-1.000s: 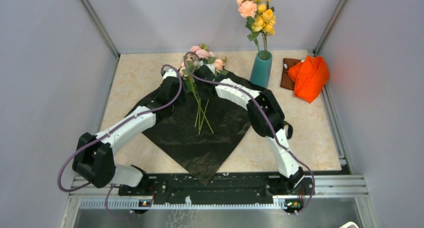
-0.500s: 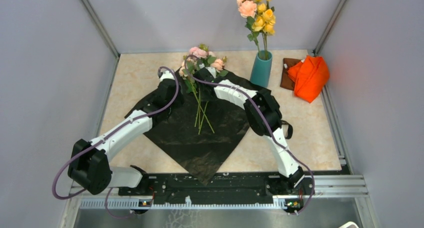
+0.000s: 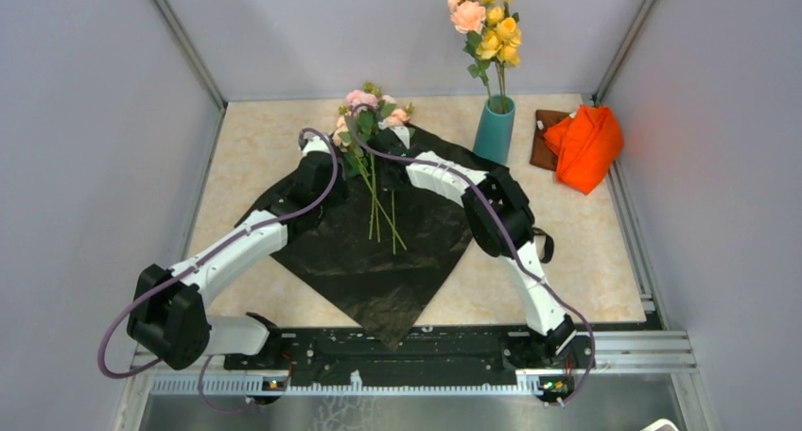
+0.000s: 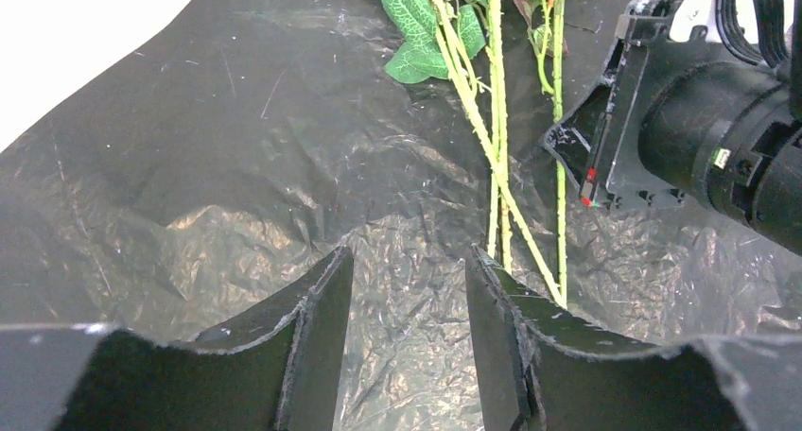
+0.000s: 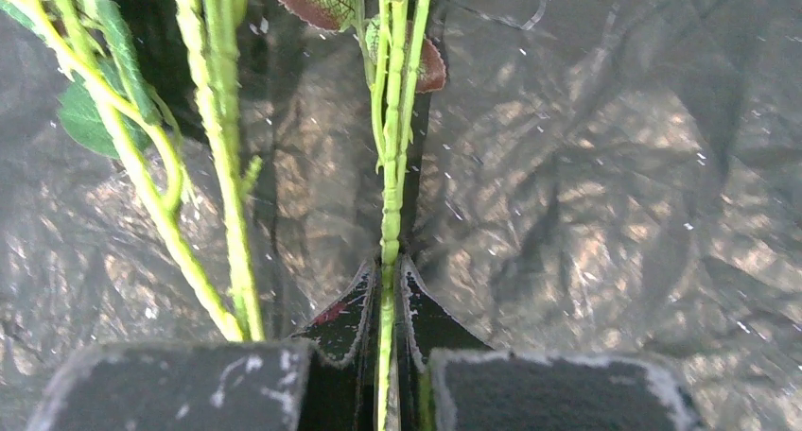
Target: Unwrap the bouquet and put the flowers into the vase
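Note:
The glossy black wrapping sheet (image 3: 378,261) of the bouquet lies spread flat on the table. On it lie the flowers (image 3: 364,105), pink heads at the far end and thin green stems (image 3: 376,209) pointing toward me. My right gripper (image 5: 390,266) is shut on one green stem (image 5: 390,185); three other stems (image 5: 222,166) lie loose to its left. My left gripper (image 4: 407,261) is open just above the bare sheet, the stems (image 4: 496,147) to its right, nothing between its fingers. The teal vase (image 3: 494,130) stands at the back right, holding peach and yellow blooms (image 3: 487,25).
An orange cloth (image 3: 584,146) lies on a brown piece (image 3: 543,129) right of the vase. Grey enclosure walls close in the table on three sides. The arm bases sit on a black rail (image 3: 426,351) at the near edge.
My right gripper has closed from open onto a stem. The flower heads have shifted slightly left and one stem now lies apart from the bunch. The left gripper has stayed open.

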`<control>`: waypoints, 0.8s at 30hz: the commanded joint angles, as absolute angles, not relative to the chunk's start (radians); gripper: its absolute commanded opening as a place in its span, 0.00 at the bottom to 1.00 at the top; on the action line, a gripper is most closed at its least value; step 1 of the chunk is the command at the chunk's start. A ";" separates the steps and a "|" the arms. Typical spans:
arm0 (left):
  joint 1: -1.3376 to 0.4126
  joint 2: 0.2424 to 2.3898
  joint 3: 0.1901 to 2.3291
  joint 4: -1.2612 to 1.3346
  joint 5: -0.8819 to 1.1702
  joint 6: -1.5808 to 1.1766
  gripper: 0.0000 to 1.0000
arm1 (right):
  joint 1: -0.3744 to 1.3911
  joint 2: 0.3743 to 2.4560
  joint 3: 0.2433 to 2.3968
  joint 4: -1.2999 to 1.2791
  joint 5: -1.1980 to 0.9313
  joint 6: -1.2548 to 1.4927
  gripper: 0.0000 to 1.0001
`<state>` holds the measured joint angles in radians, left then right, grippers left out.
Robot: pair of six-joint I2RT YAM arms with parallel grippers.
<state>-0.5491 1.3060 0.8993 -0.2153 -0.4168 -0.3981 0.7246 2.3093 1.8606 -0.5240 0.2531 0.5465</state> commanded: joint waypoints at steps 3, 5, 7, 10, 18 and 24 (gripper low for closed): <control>-0.552 1.305 0.892 -0.171 -0.380 -0.392 0.55 | 0.724 2.070 1.797 -0.442 0.330 0.490 0.00; -0.551 1.305 0.891 -0.163 -0.366 -0.396 0.55 | 0.724 2.016 1.780 -0.428 0.344 0.472 0.00; -0.552 1.306 0.884 -0.146 -0.344 -0.403 0.55 | 0.724 1.958 1.759 -0.412 0.355 0.460 0.00; -0.552 1.304 0.880 -0.115 -0.284 -0.418 0.54 | 0.725 1.877 1.712 -0.388 0.361 0.452 0.00; -0.548 1.186 0.766 0.213 -0.010 -0.534 0.56 | 0.744 1.663 1.492 -0.261 0.322 0.401 0.00; -0.546 1.162 0.716 0.460 0.214 -0.628 0.57 | 0.750 1.546 1.360 -0.213 0.211 0.329 0.00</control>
<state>-0.5476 1.1725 0.7353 0.2047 0.0193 -0.5407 0.7334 1.6337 1.4006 -0.2913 0.2852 0.3920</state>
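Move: The vase, its middle, stands about 25 cm to the right of the right hand, some 7 cm farther out and 8 cm higher; the brown case lies about 16 cm to the vase's right and 5 cm beyond it. The remaining stems lie roughly 4 cm left of the right hand, about level with it. From the left hand, the stem held by the right is around 10 cm right, 8 cm ahead and 12 cm below. Up fast, by about 20 cm, goes the right hand, keeping its shut grip on the peach flower's stem, then easing back and rightward some 5 cm each while its fingers tip up roughly 20 degrees. The open left hand swings right after the held stem, then also rises, rolling right side down and turning clockwise, without closing. ##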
